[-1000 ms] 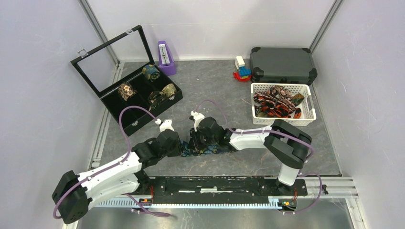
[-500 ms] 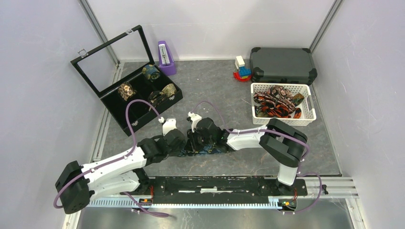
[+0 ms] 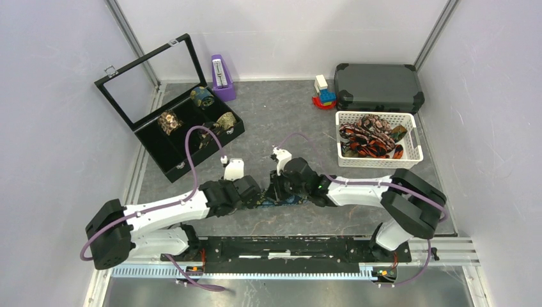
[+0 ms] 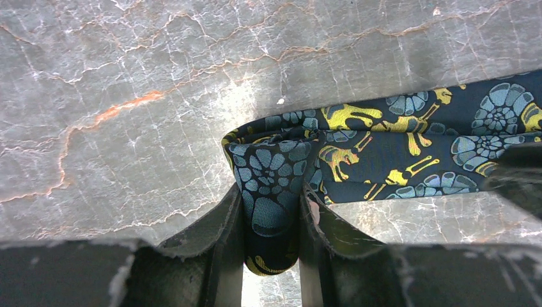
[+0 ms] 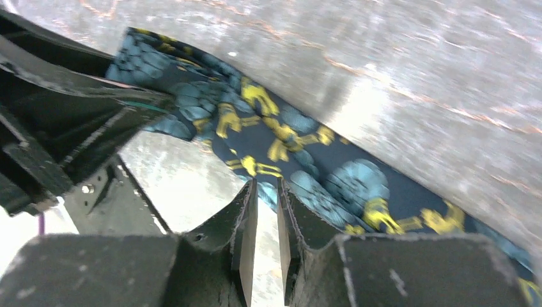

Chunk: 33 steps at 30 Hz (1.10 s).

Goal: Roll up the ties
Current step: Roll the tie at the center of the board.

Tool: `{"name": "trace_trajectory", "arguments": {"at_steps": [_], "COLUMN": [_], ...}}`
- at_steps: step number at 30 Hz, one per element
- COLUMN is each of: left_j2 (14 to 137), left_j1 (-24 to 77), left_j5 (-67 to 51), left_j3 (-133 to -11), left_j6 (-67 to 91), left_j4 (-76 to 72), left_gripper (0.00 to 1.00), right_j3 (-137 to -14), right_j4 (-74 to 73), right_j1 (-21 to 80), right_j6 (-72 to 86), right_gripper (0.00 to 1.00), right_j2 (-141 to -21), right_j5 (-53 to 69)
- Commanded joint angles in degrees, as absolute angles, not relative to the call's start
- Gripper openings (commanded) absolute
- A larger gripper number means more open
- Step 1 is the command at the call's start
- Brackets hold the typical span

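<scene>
A dark navy tie [image 3: 276, 201] with blue and gold paisley lies on the grey mat between my two grippers. My left gripper [image 4: 271, 193] is shut on the tie's [image 4: 390, 144] folded left end, and the fabric bulges between its fingers [image 4: 227, 214]. My right gripper [image 5: 267, 187] sits over the near edge of the tie [image 5: 319, 160], its jaws a narrow slit apart with only table showing between them. In the top view the left gripper [image 3: 254, 192] and the right gripper [image 3: 277, 190] almost meet. More ties [image 3: 365, 137], red-orange and brown, fill the white basket.
A black display box [image 3: 167, 157] with its lid open stands at the back left, with rolled ties [image 3: 203, 97] in its compartments. The white basket [image 3: 378, 162] is at the right, a grey case [image 3: 378, 86] behind it. A purple object [image 3: 222, 77] and toy blocks [image 3: 324, 93] stand at the back.
The right gripper has shifted to the right along the tie. The left gripper has stayed in about the same place. The right gripper's jaws have eased slightly apart.
</scene>
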<state>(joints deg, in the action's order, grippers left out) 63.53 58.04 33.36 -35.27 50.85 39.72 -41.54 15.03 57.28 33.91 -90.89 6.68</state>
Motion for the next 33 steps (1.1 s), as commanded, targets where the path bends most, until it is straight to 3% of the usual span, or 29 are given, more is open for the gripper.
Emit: {"name": "trace_trajectory", "arguments": {"at_steps": [1, 13, 33], "left_j2": [67.1, 77.7, 101.0], "left_j1": [59.6, 62.7, 66.8], "left_j5": [39.1, 42.9, 44.1], "left_j3": [-39.0, -45.7, -59.5], "left_j6": [55.4, 58.1, 59.8], "left_j4": [46.2, 52.2, 57.5], "left_gripper": [0.04, 0.04, 0.04], "right_j3": [-37.4, -30.0, -24.5], "right_j4": [13.7, 12.2, 7.6], "right_j1": [54.2, 46.6, 42.1], "right_j6": [32.2, 30.5, 29.6], "right_gripper": [0.24, 0.24, 0.25], "right_j2": [-86.1, -77.9, -67.7], "right_j5": [3.6, 1.9, -1.9]}}
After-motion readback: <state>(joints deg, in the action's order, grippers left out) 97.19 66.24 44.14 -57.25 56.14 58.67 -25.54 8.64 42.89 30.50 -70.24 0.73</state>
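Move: Gripped in the left fingers is the roll of the tie; its unrolled tail lies flat to the right, its middle about 13 cm right of the left hand, level with it fore and aft and some 4 cm below. The tail's free end is roughly 24 cm right of that hand. From the empty right hand the roll lies about 12 cm left and 1 cm back, slightly lower, and the free end about 11 cm right, 1 cm back and 4 cm below. Rolling about 30 degrees, left side rising, the left hand keeps its pinch on the roll and winds it towards the flat tail; it creeps a hair left, then some 3 cm right, sinking slightly towards the end. The empty right hand draws away from the roll, 13 cm right and some 4 cm forward along the tail to near its free end, swinging clockwise, fingers barely apart. ##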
